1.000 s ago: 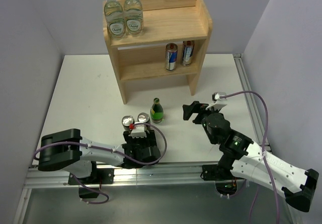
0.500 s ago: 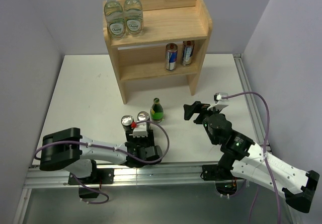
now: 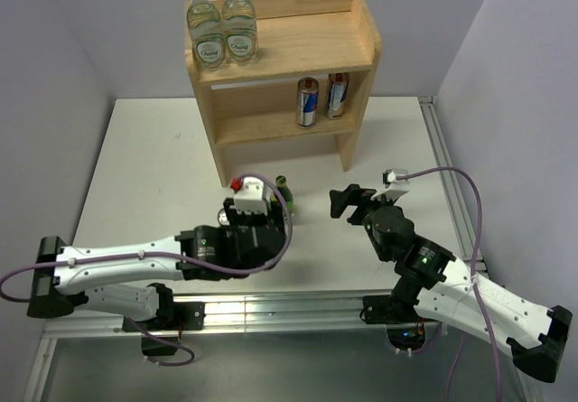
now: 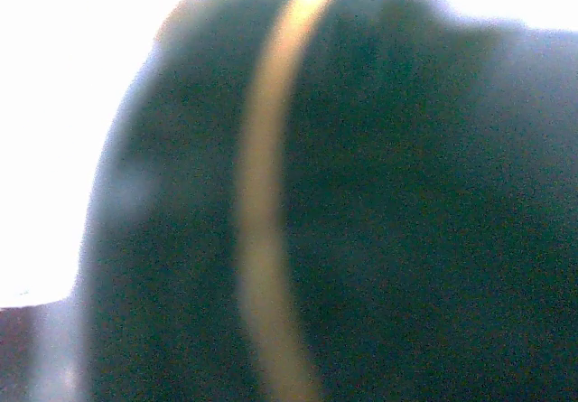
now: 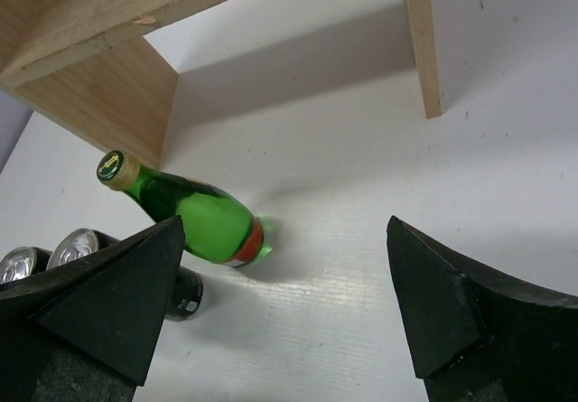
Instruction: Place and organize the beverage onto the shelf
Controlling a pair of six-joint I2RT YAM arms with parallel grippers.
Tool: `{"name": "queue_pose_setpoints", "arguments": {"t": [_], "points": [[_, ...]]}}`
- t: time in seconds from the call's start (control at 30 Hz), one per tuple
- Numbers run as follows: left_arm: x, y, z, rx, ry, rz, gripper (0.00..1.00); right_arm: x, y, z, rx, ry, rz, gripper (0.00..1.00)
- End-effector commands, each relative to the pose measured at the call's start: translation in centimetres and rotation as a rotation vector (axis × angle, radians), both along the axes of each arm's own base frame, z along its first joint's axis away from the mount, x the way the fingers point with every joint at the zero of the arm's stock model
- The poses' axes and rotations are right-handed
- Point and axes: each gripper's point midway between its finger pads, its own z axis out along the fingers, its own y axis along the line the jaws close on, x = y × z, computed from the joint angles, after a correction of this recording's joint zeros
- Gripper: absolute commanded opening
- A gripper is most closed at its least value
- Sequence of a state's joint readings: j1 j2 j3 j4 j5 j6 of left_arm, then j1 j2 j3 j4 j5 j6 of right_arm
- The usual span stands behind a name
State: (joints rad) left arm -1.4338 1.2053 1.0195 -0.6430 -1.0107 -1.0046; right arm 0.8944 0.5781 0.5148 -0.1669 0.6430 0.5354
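Observation:
A small green bottle stands on the table in front of the shelf; the right wrist view shows the bottle beside two dark cans. My left gripper reaches over those cans from the near side, its fingers hidden under the wrist. One can top peeks out on its left. A dark can with a gold stripe fills the blurred left wrist view. Off to the right of the bottle, my right gripper is wide open and holds nothing.
Two clear glass bottles stand at the left end of the shelf's top board. Two cans sit on the lower board. A shelf leg stands beyond the right gripper. Grey walls close in on both sides.
My left gripper closed from wide open. The left arm rose and its wrist now covers the right-hand can. The right arm barely moved.

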Motion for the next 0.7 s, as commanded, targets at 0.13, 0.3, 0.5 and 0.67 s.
{"name": "queue_pose_setpoints", "arguments": {"t": [0.13, 0.3, 0.5, 0.67], "points": [[7.7, 2.7, 11.5, -0.061, -0.206, 0.093, 0.00, 0.1, 0.3, 1.1, 0.064, -0.039, -0.005, 1.00], [13.0, 5.4, 15.2, -0.091, -0.264, 0.178, 0.00, 0.0, 0.2, 0.7, 0.072, -0.037, -0.004, 1.00], [17.8, 7.1, 16.9, -0.089, -0.288, 0.228, 0.00, -0.2, -0.2, 0.6, 0.079, -0.038, -0.011, 1.00], [20.1, 7.9, 16.9, -0.066, -0.299, 0.254, 0.00, -0.4, -0.6, 0.5, 0.083, -0.041, -0.020, 1.00]]}}
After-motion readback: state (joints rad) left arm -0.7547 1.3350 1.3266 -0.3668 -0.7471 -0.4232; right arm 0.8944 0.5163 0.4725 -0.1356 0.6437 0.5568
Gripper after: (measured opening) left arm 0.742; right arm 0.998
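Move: My left hand holds the green bottle. Its place, the left end of the shelf's middle board, lies roughly 39 cm ahead, 9 cm left and about 3 cm below it. On that board the blue can stands about 42 cm ahead and 9 cm right. Some 16 cm below, the two dark cans stand 13 cm ahead, roughly 4 and 11 cm left. The board's left end is about 33 cm ahead and 28 cm left of my right hand, 3 cm down. Keeping my grip on the green bottle, I swing my left hand forward some 19 cm, rising about 10 cm and drifting left over the two dark cans towards the left end of the middle board. I turn my wrist about 15 degrees counter-clockwise as I go, so the fingers point straighter at the shelf; the climb levels off near the end. ##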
